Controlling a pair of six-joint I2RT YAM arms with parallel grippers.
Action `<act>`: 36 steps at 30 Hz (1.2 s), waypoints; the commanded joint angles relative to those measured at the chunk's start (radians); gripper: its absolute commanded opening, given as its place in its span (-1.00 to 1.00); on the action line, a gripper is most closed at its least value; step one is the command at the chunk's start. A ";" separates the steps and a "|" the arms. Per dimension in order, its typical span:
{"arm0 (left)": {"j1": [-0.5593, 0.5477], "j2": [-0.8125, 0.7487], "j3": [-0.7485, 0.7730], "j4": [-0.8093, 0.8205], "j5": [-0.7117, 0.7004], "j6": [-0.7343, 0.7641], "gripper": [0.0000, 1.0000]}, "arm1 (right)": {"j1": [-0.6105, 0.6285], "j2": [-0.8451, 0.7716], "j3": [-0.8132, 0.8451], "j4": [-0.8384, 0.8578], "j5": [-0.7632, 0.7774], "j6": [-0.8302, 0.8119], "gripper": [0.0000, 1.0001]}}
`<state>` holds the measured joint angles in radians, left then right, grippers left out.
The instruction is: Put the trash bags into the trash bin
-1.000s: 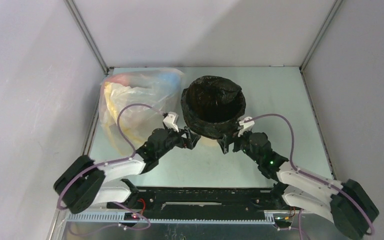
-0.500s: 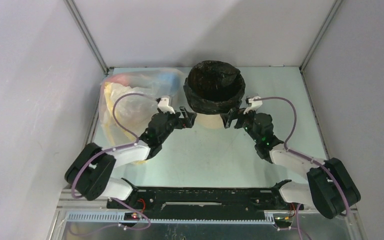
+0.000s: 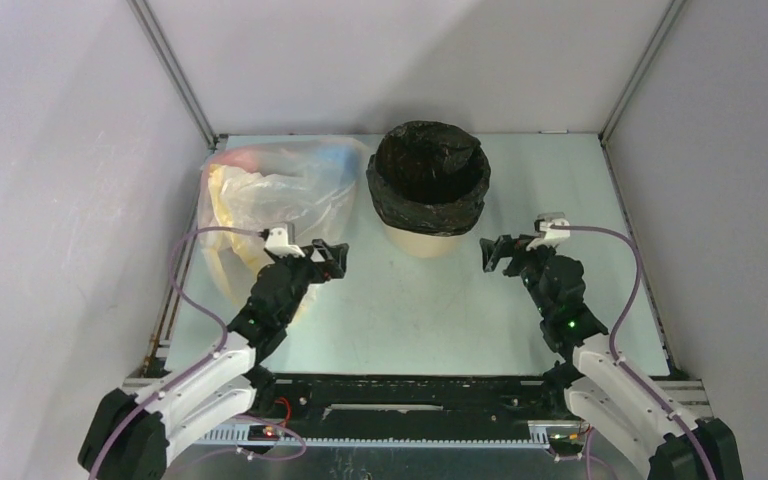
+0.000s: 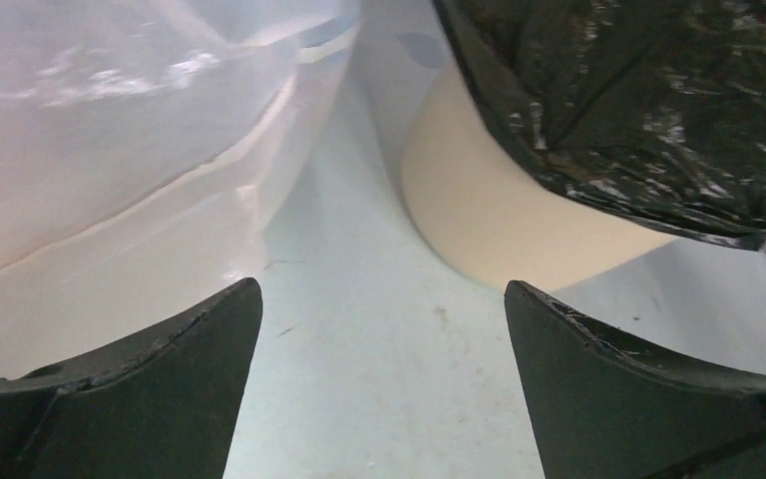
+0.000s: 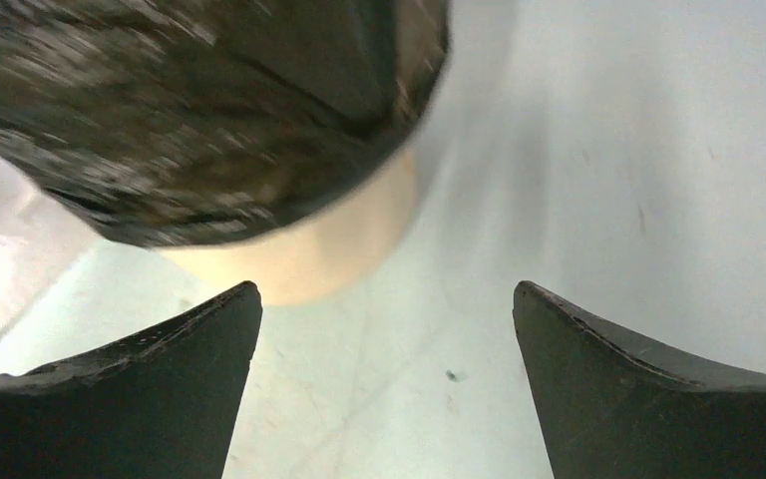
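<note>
A glossy black trash bag (image 3: pixel 428 178) lines the tan trash bin (image 3: pixel 419 241) at the table's back centre, its edge folded down over the rim. In the left wrist view the trash bag (image 4: pixel 648 110) drapes over the trash bin (image 4: pixel 499 215) at upper right. The right wrist view shows the trash bag (image 5: pixel 199 120) and the trash bin (image 5: pixel 329 249) at upper left. My left gripper (image 3: pixel 331 260) hangs open in front of the bin, off to its left, and holds nothing. My right gripper (image 3: pixel 495 254) hangs open off to the bin's right, also holding nothing.
A translucent clear bag (image 3: pixel 260 205) with yellow, red and blue tints lies at the back left, close beside my left gripper; it fills the left of the left wrist view as the clear bag (image 4: pixel 110 170). Grey enclosure walls (image 3: pixel 70 200) ring the table.
Both arms have pulled back from the bin's sides and apart, left arm leftward, right arm rightward. The bag's edge now sits folded over the rim.
</note>
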<state>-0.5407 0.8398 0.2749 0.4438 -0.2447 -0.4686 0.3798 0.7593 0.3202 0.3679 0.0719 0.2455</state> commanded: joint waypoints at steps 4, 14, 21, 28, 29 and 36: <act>0.052 -0.215 -0.048 -0.153 -0.172 0.052 1.00 | -0.074 -0.098 -0.059 -0.144 0.184 0.056 0.99; 0.053 -0.299 -0.088 -0.129 -0.350 0.193 1.00 | -0.129 -0.154 -0.157 0.059 0.202 -0.171 0.99; 0.057 -0.345 -0.137 0.006 -0.409 0.342 1.00 | -0.281 0.075 -0.210 0.343 0.093 -0.197 0.99; 0.165 -0.305 -0.173 0.136 -0.416 0.433 1.00 | -0.371 0.379 -0.127 0.507 0.023 -0.153 0.99; 0.191 -0.293 -0.185 0.171 -0.397 0.438 1.00 | -0.371 0.403 -0.126 0.525 0.026 -0.154 0.99; 0.387 -0.047 -0.268 0.461 -0.242 0.439 1.00 | -0.389 0.577 -0.109 0.659 -0.049 -0.208 0.99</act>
<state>-0.2401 0.6613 0.0452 0.6518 -0.5804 -0.0696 -0.0196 1.3193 0.1516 0.9627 0.1013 0.0845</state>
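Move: Both my hands are empty. From my left hand the trash bin, lined with the black bag, stands about 14 cm ahead and 26 cm to the right, its middle about 3 cm lower; the clear plastic bag's middle lies some 12 cm ahead, 9 cm left and 11 cm below. From my right hand the bin is about 13 cm ahead and 20 cm to the left, its middle about 5 cm below. I spread both open hands outward, away from the lined bin. My left hand goes about 17 cm left, across the near part of the clear bag, staying near its height and turning some 35 degrees counter-clockwise as its left side rises. My right hand swings right and sinks 11 cm, easing slightly forward late and turning clockwise, over bare table. ##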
